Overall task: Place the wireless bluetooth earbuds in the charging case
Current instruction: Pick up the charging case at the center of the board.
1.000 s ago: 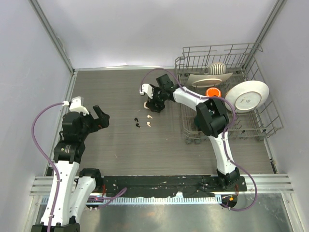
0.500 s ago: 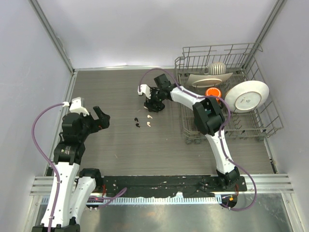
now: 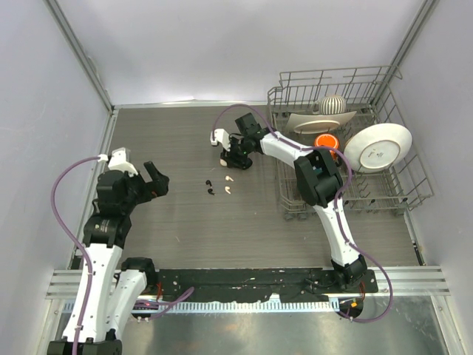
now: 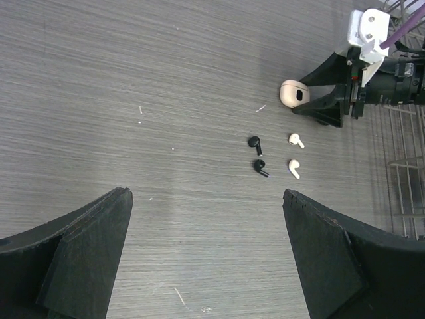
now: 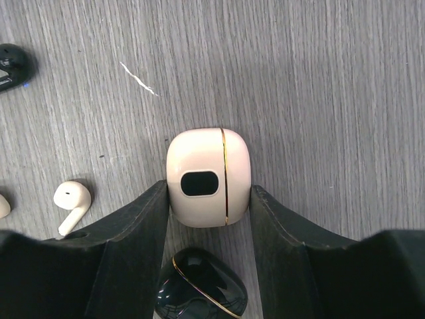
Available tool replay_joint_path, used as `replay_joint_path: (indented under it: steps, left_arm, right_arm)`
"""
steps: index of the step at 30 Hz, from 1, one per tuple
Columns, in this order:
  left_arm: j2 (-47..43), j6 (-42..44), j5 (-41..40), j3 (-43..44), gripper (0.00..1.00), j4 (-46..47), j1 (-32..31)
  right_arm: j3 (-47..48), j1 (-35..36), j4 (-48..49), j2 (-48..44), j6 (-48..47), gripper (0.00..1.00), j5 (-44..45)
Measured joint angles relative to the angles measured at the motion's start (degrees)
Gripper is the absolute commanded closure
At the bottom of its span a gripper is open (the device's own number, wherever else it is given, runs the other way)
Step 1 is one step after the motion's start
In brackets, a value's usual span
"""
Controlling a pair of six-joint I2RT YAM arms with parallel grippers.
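The white charging case [image 5: 208,177] lies closed on the grey table, and my right gripper [image 5: 208,193] is shut on it, a finger pressed against each side. A black charging case [image 5: 201,284] lies between the same fingers, nearer the wrist and untouched. One white earbud [image 5: 71,204] lies loose left of the gripper and a black earbud [image 5: 12,64] at the far left edge. In the left wrist view both black earbuds [image 4: 254,141] and both white earbuds [image 4: 293,169] lie loose near the white case [image 4: 291,93]. My left gripper [image 4: 204,193] hangs open over bare table, far from them.
A wire dish rack [image 3: 384,185] stands at the right, holding a white plate [image 3: 378,146], a striped mug [image 3: 332,104] and an orange cup [image 3: 326,140]. Grey walls close the table on the left, back and right.
My right gripper has narrowed its jaws from wide open until both fingers meet the white case. The left arm and the earbuds have not moved.
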Motion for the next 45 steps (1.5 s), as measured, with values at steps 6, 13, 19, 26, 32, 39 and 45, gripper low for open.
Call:
replay_joint_path:
  steps: [6,13,19,26,32,39,45]
  left_arm:
    - [1.05,-0.76,-0.02,0.0,0.0,-0.11,0.07]
    - [0.15,-3.87,-0.7,0.0,0.0,-0.96,0.07]
    - [-1.29,-4.7,-0.66,0.0,0.0,-1.64,0.07]
    - [-3.76,-4.63,0.76,-0.17,0.0,-1.7,0.07]
    - [-3.63,-4.57,5.53,-0.55,0.0,-0.74,0.07]
    - [0.39,-4.68,19.54,-1.77,0.0,3.74,0.09]
    - [4.2,-8.44,30.18,-4.0,0.04,9.38,0.09]
  right_arm:
    - [0.0,0.0,0.39,0.0,2.03,0.88,0.22]
    - [-1.77,0.02,4.72,-0.35,6.36,0.99,0.24]
    - [-4.13,0.35,8.17,-1.25,8.52,0.99,0.07]
    - [-9.16,1.49,11.17,-5.99,10.67,0.99,0.37]
    - [-20.17,4.31,17.9,-18.71,14.38,0.99,1.29]
    - [-34.93,9.97,28.22,-36.68,20.76,0.99,1.75]
    - [-45.13,15.15,33.92,-46.9,25.46,0.99,3.69]
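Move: The right fingers are already shut on the white charging case on the board. The empty left gripper, where it is taken, is about 19 cm back, 20 cm left and 19 cm above. From the right hand, the black case is 6 cm right and 1 cm back, the white earbuds 6 and 11 cm back, both 1 cm right, and the nearer black earbud 11 cm back, 4 cm left. From the left hand, the charging case is 19 cm ahead, 20 cm right, 19 cm below. Keeping its pinch on the charging case, the right hand barely shifts at first, then lifts the case off the board, speeding up and back about 19 cm each way and slightly left towards the left gripper, its fingers tipping up nearly 30 degrees. Late on, the left hand swings some 9 cm right to meet it, turning clockwise and rolling its left side down, fingers staying wide open. ##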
